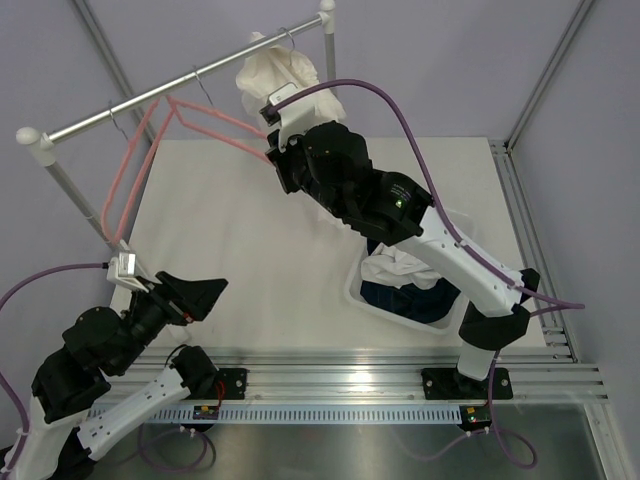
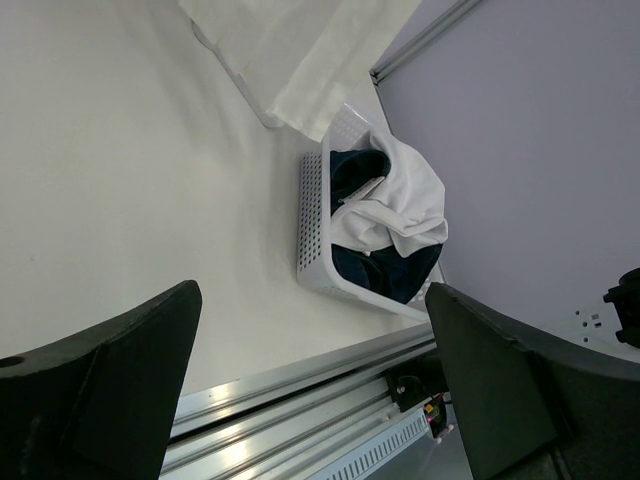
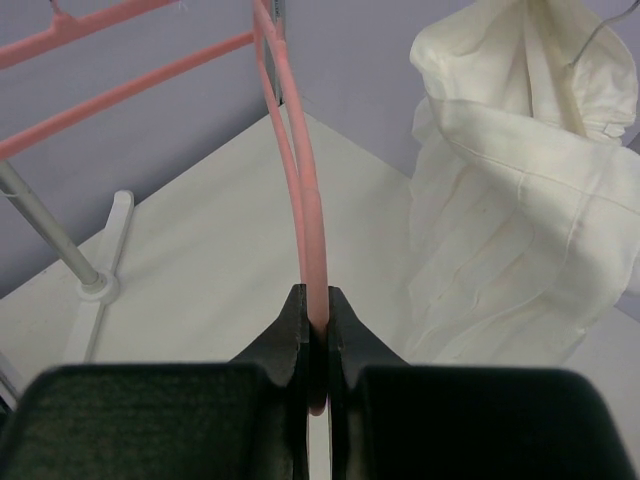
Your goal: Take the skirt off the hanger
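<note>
The cream pleated skirt point(image 1: 272, 72) hangs bunched from a thin wire hanger point(image 3: 603, 35) at the right end of the rail point(image 1: 150, 100). My right gripper point(image 1: 270, 155) is shut on the end of a bare pink hanger point(image 1: 215, 120), just left of the skirt. In the right wrist view the pink hanger bar point(image 3: 305, 220) runs straight into the closed right gripper point(image 3: 316, 312), with the skirt point(image 3: 510, 200) to its right. Down at the near left, my left gripper point(image 1: 205, 295) stands wide open and holds nothing. The open left gripper point(image 2: 310, 300) looks across the table.
A white perforated basket point(image 1: 372, 305) with white and navy clothes sits under the right arm; the same basket point(image 2: 312, 215) shows in the left wrist view. A second pink hanger point(image 1: 125, 180) hangs further left. The rack's post point(image 1: 62, 180) stands at the far left.
</note>
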Robot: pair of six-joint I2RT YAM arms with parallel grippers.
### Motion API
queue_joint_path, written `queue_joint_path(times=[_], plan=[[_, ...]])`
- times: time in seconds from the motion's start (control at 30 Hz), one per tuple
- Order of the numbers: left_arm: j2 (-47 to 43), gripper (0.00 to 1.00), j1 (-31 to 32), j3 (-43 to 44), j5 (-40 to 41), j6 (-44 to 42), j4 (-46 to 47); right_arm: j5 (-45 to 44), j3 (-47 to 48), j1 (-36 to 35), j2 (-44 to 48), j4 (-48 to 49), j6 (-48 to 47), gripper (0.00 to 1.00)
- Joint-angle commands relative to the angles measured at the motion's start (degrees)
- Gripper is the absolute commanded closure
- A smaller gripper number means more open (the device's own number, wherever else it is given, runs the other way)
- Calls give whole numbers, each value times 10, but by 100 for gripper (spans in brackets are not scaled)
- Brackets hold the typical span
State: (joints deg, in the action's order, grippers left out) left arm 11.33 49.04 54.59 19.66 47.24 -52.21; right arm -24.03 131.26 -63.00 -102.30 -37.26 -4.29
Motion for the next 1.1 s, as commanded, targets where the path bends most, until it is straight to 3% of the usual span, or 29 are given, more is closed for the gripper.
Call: queue_joint_path(times=[0.0,0.23,0.53,0.63,0.73,0.77,0.93,1.07], plan=[[-5,1,-2,-4,-8,4,25,-26,47,-5,-11,41,-14,100],[-1,1,-2,-6,-17,0,32,-18,142,-5,-89,10,-14,100],[1,1,-1,-4,-45,0,32,9,119,-5,-100,7,58,100],[6,1,-1,-2,-59,-6,27,10,114,-5,-97,3,70,49],[27,1,-1,6,-81,-14,13,-29,114,-5,-78,-9,82,6],[32,1,-1,10,-84,-15,6,-45,107,-5,-69,-7,82,1],[39,1,-1,19,-107,-3,-3,-86,34,11,16,17,58,1],[20,1,-2,6,-118,26,-1,-58,42,89,32,-33,62,0]])
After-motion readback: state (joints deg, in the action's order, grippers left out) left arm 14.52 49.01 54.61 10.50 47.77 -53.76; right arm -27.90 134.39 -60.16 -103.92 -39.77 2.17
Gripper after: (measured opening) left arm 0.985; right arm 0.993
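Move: Pinched by one end in the right fingers, the empty pink hanger is headed for the rail, at a spot about 8 cm ahead, 11 cm left and 12 cm above that hand. The other pink hanger hangs roughly 22 cm to the hand's left, about level with it fore and aft and some 3 cm higher. The white top hangs about 15 cm ahead and 2 cm right, near hand height. From the idle left hand, the rail spot is some 24 cm ahead, 2 cm left and 26 cm up. Lifting the pink hanger a further 2 cm, the right hand then carries it left about 4 cm, edging forward, and lowers it about 4 cm to set its hook over the rail. The fingers open wide and let go, and the hand backs off some 6 cm to the right, rising 2 cm. The left hand, empty and open, drifts about 3 cm right and slightly back and down. ##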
